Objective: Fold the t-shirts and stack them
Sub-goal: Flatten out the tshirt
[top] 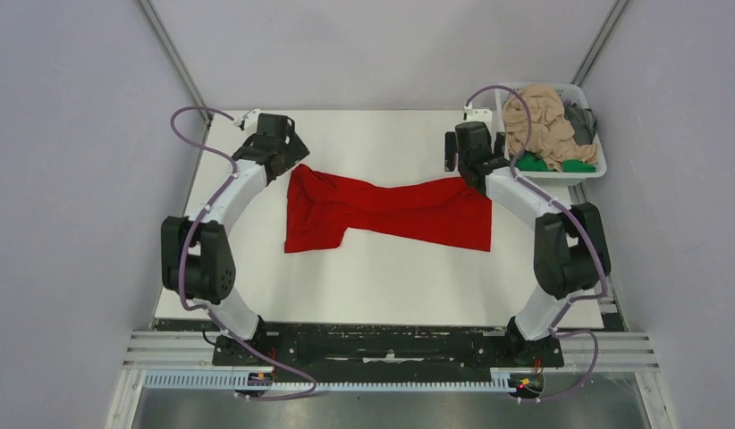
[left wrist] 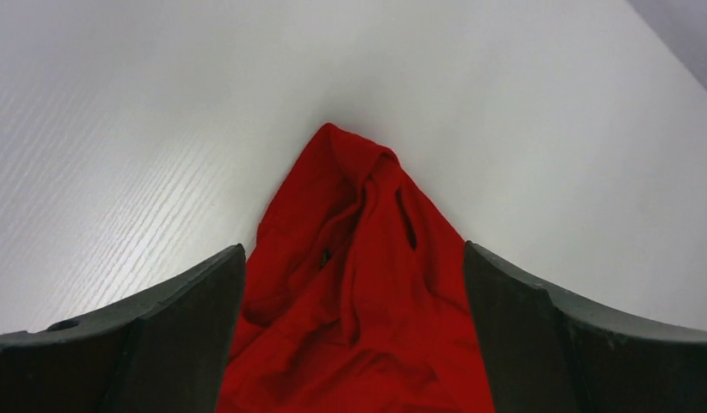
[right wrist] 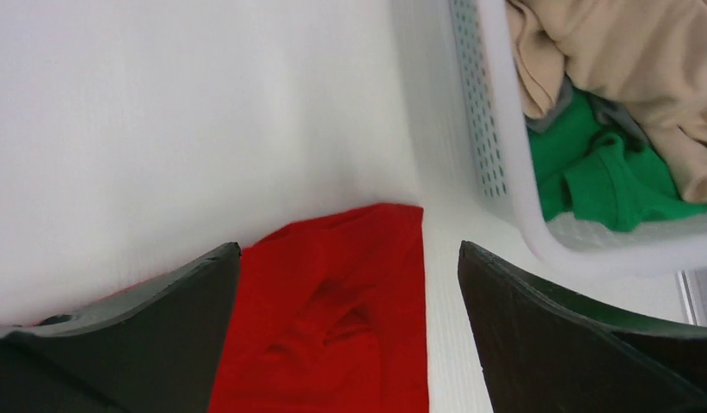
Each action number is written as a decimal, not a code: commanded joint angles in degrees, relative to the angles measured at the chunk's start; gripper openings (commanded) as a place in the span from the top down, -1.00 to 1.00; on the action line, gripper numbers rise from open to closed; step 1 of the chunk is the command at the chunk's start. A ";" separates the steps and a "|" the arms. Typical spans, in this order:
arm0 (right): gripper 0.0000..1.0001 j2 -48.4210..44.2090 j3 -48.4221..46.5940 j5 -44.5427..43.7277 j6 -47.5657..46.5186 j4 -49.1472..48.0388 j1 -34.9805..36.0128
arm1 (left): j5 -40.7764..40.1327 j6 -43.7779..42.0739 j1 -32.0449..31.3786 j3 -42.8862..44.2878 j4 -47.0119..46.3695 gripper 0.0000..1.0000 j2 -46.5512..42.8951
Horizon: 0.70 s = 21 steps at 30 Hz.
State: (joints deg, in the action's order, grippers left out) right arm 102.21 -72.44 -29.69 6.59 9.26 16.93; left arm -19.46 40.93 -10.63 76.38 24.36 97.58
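Observation:
A red t-shirt [top: 382,210] lies stretched and crumpled across the white table [top: 382,277], between the two arms. My left gripper [top: 288,161] hangs over its left end, open, with bunched red cloth [left wrist: 354,292] lying loose between the wide-spread fingers [left wrist: 174,331]. Over the shirt's right end my right gripper [top: 467,174] is open too, and a flat corner of the red shirt [right wrist: 341,318] lies under the gap, touched by neither finger [right wrist: 548,335]. More t-shirts fill the basket: peach-beige [top: 543,125], green [top: 547,164] and dark grey [top: 581,121].
A white slotted basket [top: 596,170] stands at the table's far right corner, right beside my right gripper; its rim [right wrist: 539,232] shows close in the right wrist view. Grey walls enclose the table on three sides.

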 commanded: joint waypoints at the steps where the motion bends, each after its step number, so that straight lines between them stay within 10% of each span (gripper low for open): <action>1: -0.96 -12.92 10.29 1.58 6.48 -5.39 -0.70 | 3.51 0.22 -0.44 -4.02 5.46 -0.99 -8.11; 11: -0.96 -34.40 35.67 7.98 14.11 -16.49 -1.64 | 6.10 8.30 -0.62 -30.29 7.98 -0.99 -31.85; 21: -0.96 -36.21 37.54 9.47 12.29 -13.98 -1.81 | 9.95 7.08 -0.57 -34.71 11.95 -0.95 -29.05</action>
State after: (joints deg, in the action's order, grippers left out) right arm 67.35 -35.46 -21.67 19.03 -3.42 15.40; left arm -11.31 47.55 -11.11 41.74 36.88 66.63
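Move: The red t-shirt lies sideways and bunched. From the left hand its near left corner is about 17 cm back and 4 cm left, 14 cm below; its far left corner is 7 cm ahead and 1 cm left. From the right hand the near right corner is some 15 cm back, 6 cm right and 12 cm below; the far right corner is 5 cm ahead, 6 cm right, and the laundry basket 15 cm ahead, 21 cm right. Both open hands draw back over the t-shirt towards its near corners, left 20 cm and sinking, right 12 cm. ##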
